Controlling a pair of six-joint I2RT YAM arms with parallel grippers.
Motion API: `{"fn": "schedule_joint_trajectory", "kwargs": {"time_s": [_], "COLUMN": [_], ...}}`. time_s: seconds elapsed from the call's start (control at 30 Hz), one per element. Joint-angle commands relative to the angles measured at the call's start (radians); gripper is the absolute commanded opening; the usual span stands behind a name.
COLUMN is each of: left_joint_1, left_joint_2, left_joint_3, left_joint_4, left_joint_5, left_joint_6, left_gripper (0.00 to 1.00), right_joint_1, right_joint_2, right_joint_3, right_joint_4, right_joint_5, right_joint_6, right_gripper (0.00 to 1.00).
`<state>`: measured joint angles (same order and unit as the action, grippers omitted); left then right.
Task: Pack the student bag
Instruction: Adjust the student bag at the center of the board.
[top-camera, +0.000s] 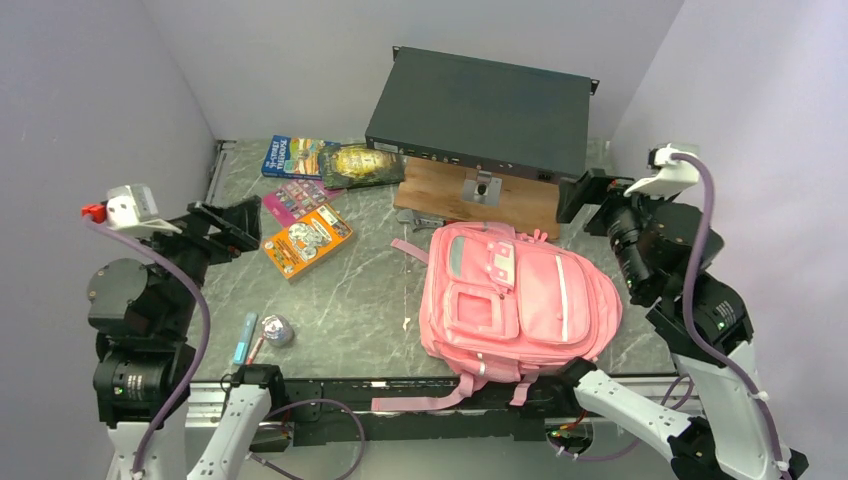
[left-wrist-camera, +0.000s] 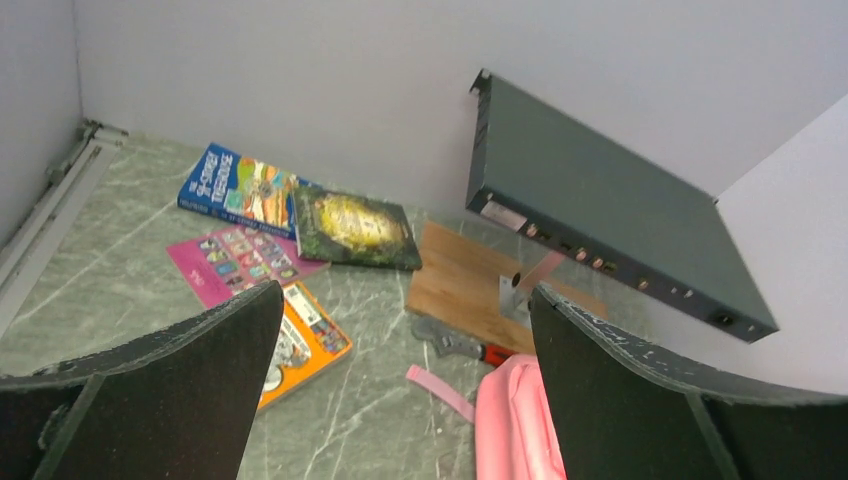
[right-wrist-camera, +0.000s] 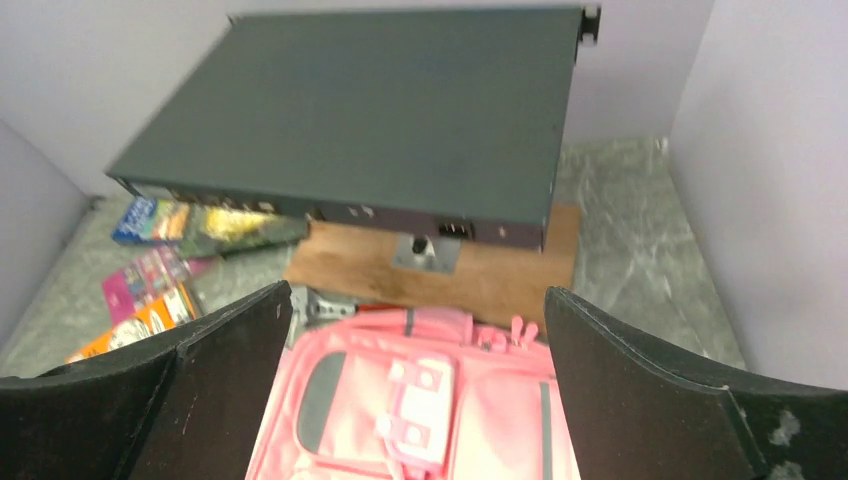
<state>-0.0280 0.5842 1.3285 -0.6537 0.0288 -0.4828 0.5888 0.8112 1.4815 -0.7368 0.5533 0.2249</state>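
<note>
The pink student bag (top-camera: 515, 300) lies flat on the table, front pockets up, its top toward the back, its straps trailing over the near edge. It also shows in the right wrist view (right-wrist-camera: 420, 400) and partly in the left wrist view (left-wrist-camera: 515, 420). My left gripper (top-camera: 228, 222) is open and empty, held above the table's left side near the books. My right gripper (top-camera: 592, 192) is open and empty, above the bag's top right. In the wrist views both the left gripper (left-wrist-camera: 407, 293) and the right gripper (right-wrist-camera: 418, 293) hold nothing between their jaws.
Several books lie at the back left: blue (top-camera: 295, 157), dark green (top-camera: 362, 165), pink (top-camera: 295, 200), orange (top-camera: 307, 238). A teal pen (top-camera: 244, 337) and a small round object (top-camera: 277, 329) lie near left. A black box (top-camera: 480, 110) stands on a wooden board (top-camera: 480, 205). A wrench (left-wrist-camera: 460, 345) lies beside the bag.
</note>
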Motion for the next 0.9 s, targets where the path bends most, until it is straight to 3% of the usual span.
{"fn": "schedule_joint_trajectory", "kwargs": {"time_s": [0.0, 0.2, 0.37, 0.53, 0.7, 0.8, 0.87], "left_joint_1": [-0.003, -0.003, -0.002, -0.003, -0.007, -0.065, -0.147], "left_joint_2": [-0.052, -0.049, -0.009, 0.061, 0.137, 0.168, 0.191], "left_joint_3": [-0.113, -0.219, -0.278, -0.353, -0.475, -0.547, -0.571], "left_joint_4": [0.089, 0.152, 0.146, 0.217, 0.357, 0.44, 0.471], "left_joint_5": [0.058, 0.13, 0.143, 0.382, 0.598, 0.654, 0.617], "left_joint_6": [0.028, 0.012, -0.026, -0.012, -0.097, -0.137, -0.146], "left_gripper": [0.99, 0.99, 0.99, 0.99, 0.99, 0.99, 0.99], "right_joint_1": [-0.004, -0.003, -0.003, -0.003, -0.005, -0.015, -0.046], "right_joint_2": [-0.025, -0.109, -0.216, -0.271, -0.243, -0.228, -0.206], "right_joint_3": [-0.031, -0.156, -0.315, -0.507, -0.632, -0.677, -0.704], "right_joint_4": [-0.11, -0.159, -0.132, -0.08, -0.039, -0.018, 0.004], "right_joint_5": [0.066, 0.091, 0.007, -0.002, 0.062, 0.091, 0.088], "right_joint_6": [0.094, 0.191, 0.269, 0.413, 0.514, 0.549, 0.546], "right_gripper": [1.0, 1.0, 1.0, 1.0, 1.0, 1.0, 1.0]}}
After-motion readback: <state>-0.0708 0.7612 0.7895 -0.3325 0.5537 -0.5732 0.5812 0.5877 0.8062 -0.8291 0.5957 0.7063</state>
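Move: Almost directly below the right hand lies the pink bag, roughly 39 cm down, its middle about 3 cm back and 2 cm left. From that hand the wooden board is some 22 cm ahead and 7 cm left, and the red-handled tool about 18 cm ahead and 19 cm left. For the left hand the bag is level fore and aft, about 46 cm right and 39 cm below; the orange book is about 17 cm ahead and 2 cm left, on the table. Dropping steeply over the bag, the right hand sinks about 24 cm with only a small drift back and tips its open fingers some 25 degrees down. The left hand comes down too, easing forward, then swings right towards the bag's left side, turning clockwise and tipping down; its fingers stay wide open. Neither visibly touches the bag. ##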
